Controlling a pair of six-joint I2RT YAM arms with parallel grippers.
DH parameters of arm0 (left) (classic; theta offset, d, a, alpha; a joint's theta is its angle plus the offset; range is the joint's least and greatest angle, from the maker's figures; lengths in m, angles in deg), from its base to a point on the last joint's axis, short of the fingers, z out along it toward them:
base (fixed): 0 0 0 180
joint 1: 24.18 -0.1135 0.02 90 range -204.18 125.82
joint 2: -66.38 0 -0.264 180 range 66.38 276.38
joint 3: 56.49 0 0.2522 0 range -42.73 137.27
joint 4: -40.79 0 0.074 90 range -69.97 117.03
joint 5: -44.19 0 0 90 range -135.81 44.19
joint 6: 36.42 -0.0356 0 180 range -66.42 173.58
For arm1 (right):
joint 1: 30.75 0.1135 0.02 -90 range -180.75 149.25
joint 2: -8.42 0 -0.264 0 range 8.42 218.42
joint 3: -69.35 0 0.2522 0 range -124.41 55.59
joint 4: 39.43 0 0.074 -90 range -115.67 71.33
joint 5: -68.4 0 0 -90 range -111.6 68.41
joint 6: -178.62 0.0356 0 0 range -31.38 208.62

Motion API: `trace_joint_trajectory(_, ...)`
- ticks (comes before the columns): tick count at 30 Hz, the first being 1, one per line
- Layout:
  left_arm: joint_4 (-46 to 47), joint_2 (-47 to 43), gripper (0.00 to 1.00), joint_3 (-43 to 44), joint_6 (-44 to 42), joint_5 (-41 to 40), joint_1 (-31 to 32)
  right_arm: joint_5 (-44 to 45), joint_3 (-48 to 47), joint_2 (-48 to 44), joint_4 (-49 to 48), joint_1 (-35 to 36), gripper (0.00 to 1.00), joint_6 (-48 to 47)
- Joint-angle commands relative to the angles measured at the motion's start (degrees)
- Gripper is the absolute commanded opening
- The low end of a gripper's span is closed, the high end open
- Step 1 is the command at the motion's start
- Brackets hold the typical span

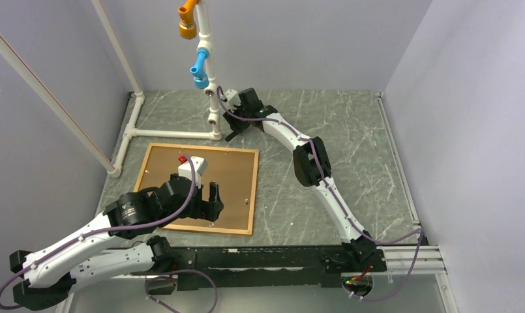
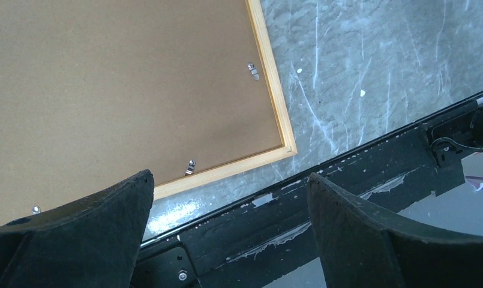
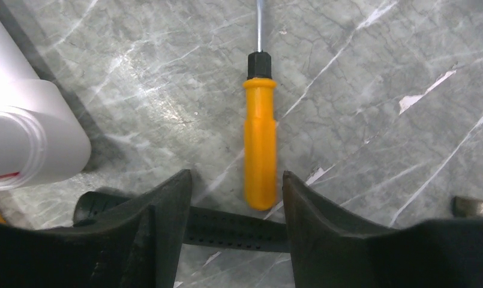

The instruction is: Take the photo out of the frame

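Note:
The frame [image 1: 252, 189] lies face down on the table, a thin orange border around the photo's brown board back [image 1: 230, 176]. The picture side is hidden. My left gripper [image 1: 212, 201] is open and empty, hovering over the frame's near edge. In the left wrist view, the border [image 2: 272, 90], the board [image 2: 119, 84] and small metal clips [image 2: 252, 70] show beyond the left gripper [image 2: 230, 176]. My right gripper [image 1: 234, 134] is open at the back by the pipe base. In its wrist view, the right gripper [image 3: 236, 174] has an orange-handled screwdriver [image 3: 260, 144] lying between its open fingers.
A white pipe structure [image 1: 175, 134] with blue [image 1: 199, 68] and orange [image 1: 188, 19] fittings stands at the back left; its base shows in the right wrist view [image 3: 29, 138]. A black dimpled tool handle lies under the right fingers. A black rail [image 1: 259, 257] runs along the near edge.

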Motion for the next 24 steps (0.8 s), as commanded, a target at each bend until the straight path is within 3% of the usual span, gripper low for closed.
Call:
trace_joint_trajectory(1, -0.2, -0.5, 1.00, 3.1, 0.9, -0.1, -0.3, 0.5, -4.8, 2.8, 3.3, -0.2, 0.43, -2.8)
trace_joint_trajectory(2, -0.3, -0.5, 0.99, 3.4, 0.8, -0.3, -0.3, 0.5, -5.0, 2.9, 3.5, -0.2, 0.30, -2.9)
trace_joint_trajectory(3, -0.4, -0.4, 1.00, 3.6, 0.8, -0.4, -0.3, 0.2, -5.0, 2.9, 3.8, -0.2, 0.25, -2.8)
trace_joint_trajectory(10, -0.2, 1.3, 1.00, 4.5, 0.0, 0.1, -0.3, 2.2, -2.0, 1.4, 1.0, -0.6, 0.14, 0.1)
trace_joint_trajectory(13, -0.3, 1.9, 0.99, 4.0, 0.3, 0.2, -0.3, 1.7, 0.4, -0.2, -2.1, -1.1, 0.00, 3.5)
trace_joint_trajectory(19, 2.5, 1.7, 1.00, 1.9, 1.0, 1.6, -0.4, 4.2, 1.2, -4.3, -4.4, -1.7, 0.00, 11.0)
trace_joint_trajectory(24, 6.1, 2.1, 0.99, 0.2, 1.5, 3.1, -0.5, 3.8, 9.6, -14.9, -7.2, -4.0, 0.00, 20.5)
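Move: The orange screwdriver handle lies right at my right fingertips, its butt end between them and its middle about 3 cm to the left, 1 cm ahead and 1 cm lower. The hammer's middle is roughly 2 cm to the right and 1 cm back of my fingertips, 2 cm down; the white pipe corner is some 10 cm left and 6 cm back. From my left hand the screwdriver handle lies about 43 cm ahead, 4 cm right and 18 cm down. I shut my right fingers on the butt end of the screwdriver handle and pinch it, easing about 1 cm forward and barely lower as I do. Keeping the pinch, I then start drawing the screwdriver to the right, about 1.5 cm, rising about half a centimetre and turning the hand clockwise some 10 degrees. ##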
